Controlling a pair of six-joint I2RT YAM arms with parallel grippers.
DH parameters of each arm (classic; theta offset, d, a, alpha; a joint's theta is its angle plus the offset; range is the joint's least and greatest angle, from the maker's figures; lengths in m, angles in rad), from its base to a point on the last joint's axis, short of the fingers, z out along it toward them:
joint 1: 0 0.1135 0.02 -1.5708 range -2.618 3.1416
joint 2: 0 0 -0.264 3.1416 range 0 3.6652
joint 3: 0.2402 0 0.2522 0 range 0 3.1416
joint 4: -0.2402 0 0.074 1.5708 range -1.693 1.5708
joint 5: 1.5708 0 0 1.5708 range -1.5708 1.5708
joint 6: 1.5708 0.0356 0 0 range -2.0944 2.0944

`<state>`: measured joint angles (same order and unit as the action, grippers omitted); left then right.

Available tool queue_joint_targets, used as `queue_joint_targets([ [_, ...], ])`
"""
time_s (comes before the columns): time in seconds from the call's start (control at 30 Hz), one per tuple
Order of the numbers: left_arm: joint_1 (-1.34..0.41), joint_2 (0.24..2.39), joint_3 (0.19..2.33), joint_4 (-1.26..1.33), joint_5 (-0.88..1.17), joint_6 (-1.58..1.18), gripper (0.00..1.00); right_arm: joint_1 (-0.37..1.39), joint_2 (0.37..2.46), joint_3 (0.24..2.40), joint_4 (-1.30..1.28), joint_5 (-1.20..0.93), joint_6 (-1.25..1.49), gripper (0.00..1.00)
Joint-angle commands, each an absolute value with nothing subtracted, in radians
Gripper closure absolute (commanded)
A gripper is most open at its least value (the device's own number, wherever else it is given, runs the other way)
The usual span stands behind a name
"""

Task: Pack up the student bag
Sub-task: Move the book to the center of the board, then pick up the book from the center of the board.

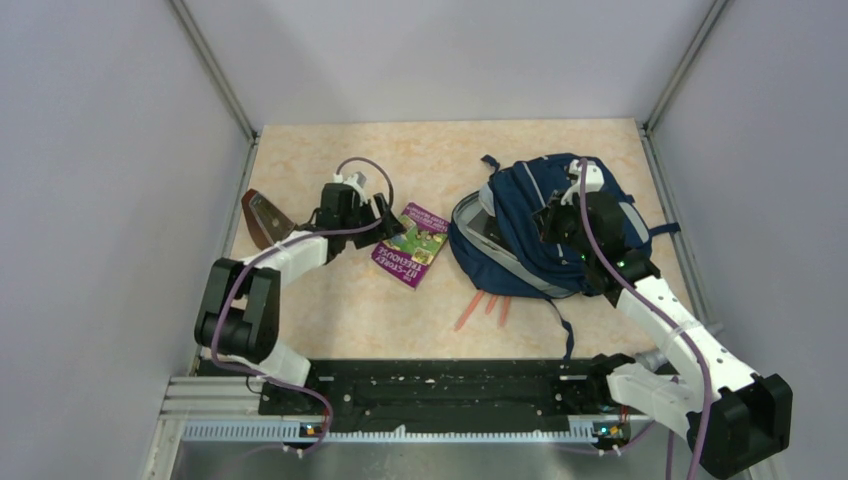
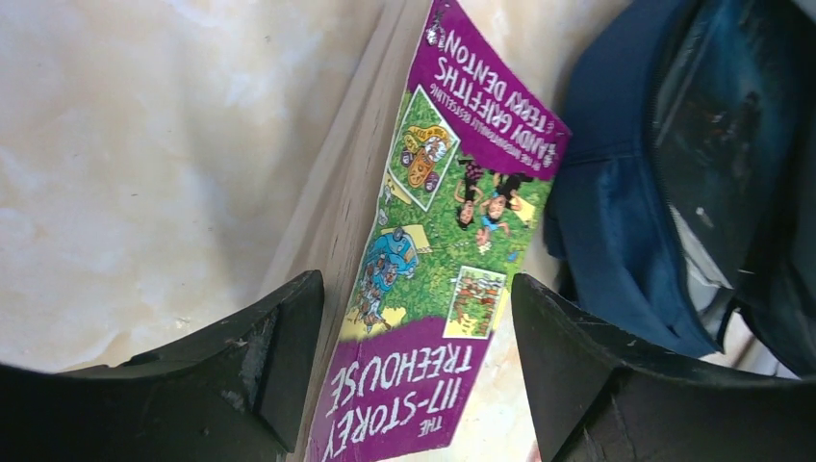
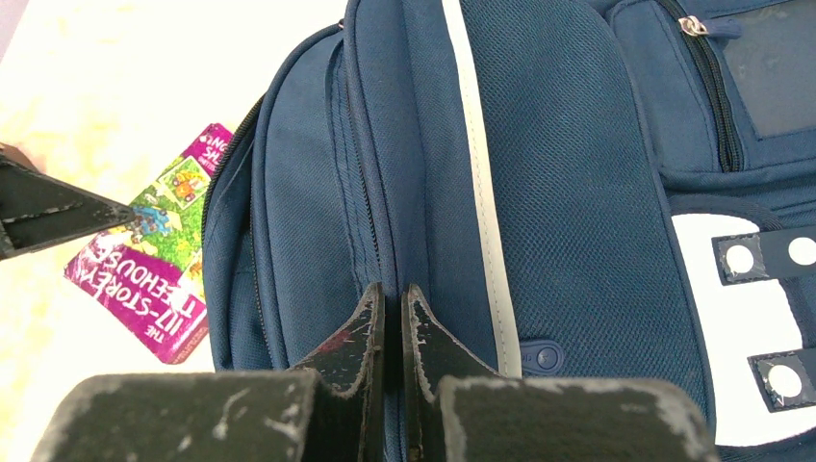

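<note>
The student bag (image 1: 545, 235) is a navy blue backpack lying at the right of the table, its main compartment gaping toward the left with a dark inside (image 2: 731, 144). My right gripper (image 3: 393, 294) rests on top of it, shut, pinching the ridge of fabric along a zip seam (image 3: 370, 192). A purple and green paperback book (image 1: 410, 245) lies just left of the bag. My left gripper (image 2: 419, 366) is open and straddles the book's (image 2: 452, 241) near end. One finger (image 2: 279, 356) is beside the page edge and the other (image 2: 568, 366) stands off the cover side.
A brown case (image 1: 262, 218) lies at the far left by the wall. Orange-red pencils (image 1: 485, 305) lie in front of the bag. A dark bag strap (image 1: 565, 330) trails toward the near edge. Grey walls enclose the table on three sides.
</note>
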<state>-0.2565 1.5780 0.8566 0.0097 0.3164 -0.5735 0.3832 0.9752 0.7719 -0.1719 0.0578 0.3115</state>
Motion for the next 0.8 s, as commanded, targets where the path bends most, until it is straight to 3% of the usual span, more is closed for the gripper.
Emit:
queue_joint_targets([
  [0.0, -0.263, 1.504, 0.827, 0.125, 0.393, -0.626, 0.25, 0.385, 0.936, 0.79, -0.091, 0.027, 0.334, 1.0],
  [0.43, -0.263, 1.567, 0.751, 0.274, 0.493, -0.714, 0.26, 0.385, 0.936, 0.788, -0.093, 0.031, 0.335, 1.0],
  [0.53, -0.262, 1.577, 0.746, 0.281, 0.493, -0.718, 0.33, 0.386, 0.938, 0.788, -0.091, 0.031, 0.335, 1.0],
  [0.67, -0.262, 1.594, 0.734, 0.319, 0.512, -0.739, 0.5, 0.385, 0.938, 0.787, -0.091, 0.031, 0.335, 1.0],
  [0.77, -0.264, 1.608, 0.718, 0.366, 0.53, -0.766, 0.51, 0.385, 0.939, 0.788, -0.091, 0.031, 0.335, 1.0],
])
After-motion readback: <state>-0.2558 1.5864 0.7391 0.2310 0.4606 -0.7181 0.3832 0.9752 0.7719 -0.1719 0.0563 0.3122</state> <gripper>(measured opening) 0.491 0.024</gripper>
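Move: The purple treehouse book lies just beyond my open left fingers, its middle about 3 cm to the right, 1 cm back and some 4 cm below, its left edge raised between them. The backpack's middle is roughly 39 cm to the right of that hand and 1 cm ahead; the orange pencils lie about 21 cm right and 18 cm back. From my right hand, the book is some 29 cm left, 4 cm ahead and 17 cm lower. With my left hand I push the book's raised page edge to the right, going about 2.5 cm right and 1.5 cm back, first rising a little and then sinking to the same height. I roll the wrist some 10 degrees so its left side dips, and over the last part I narrow the fingers from wide to about half open around the edge. ##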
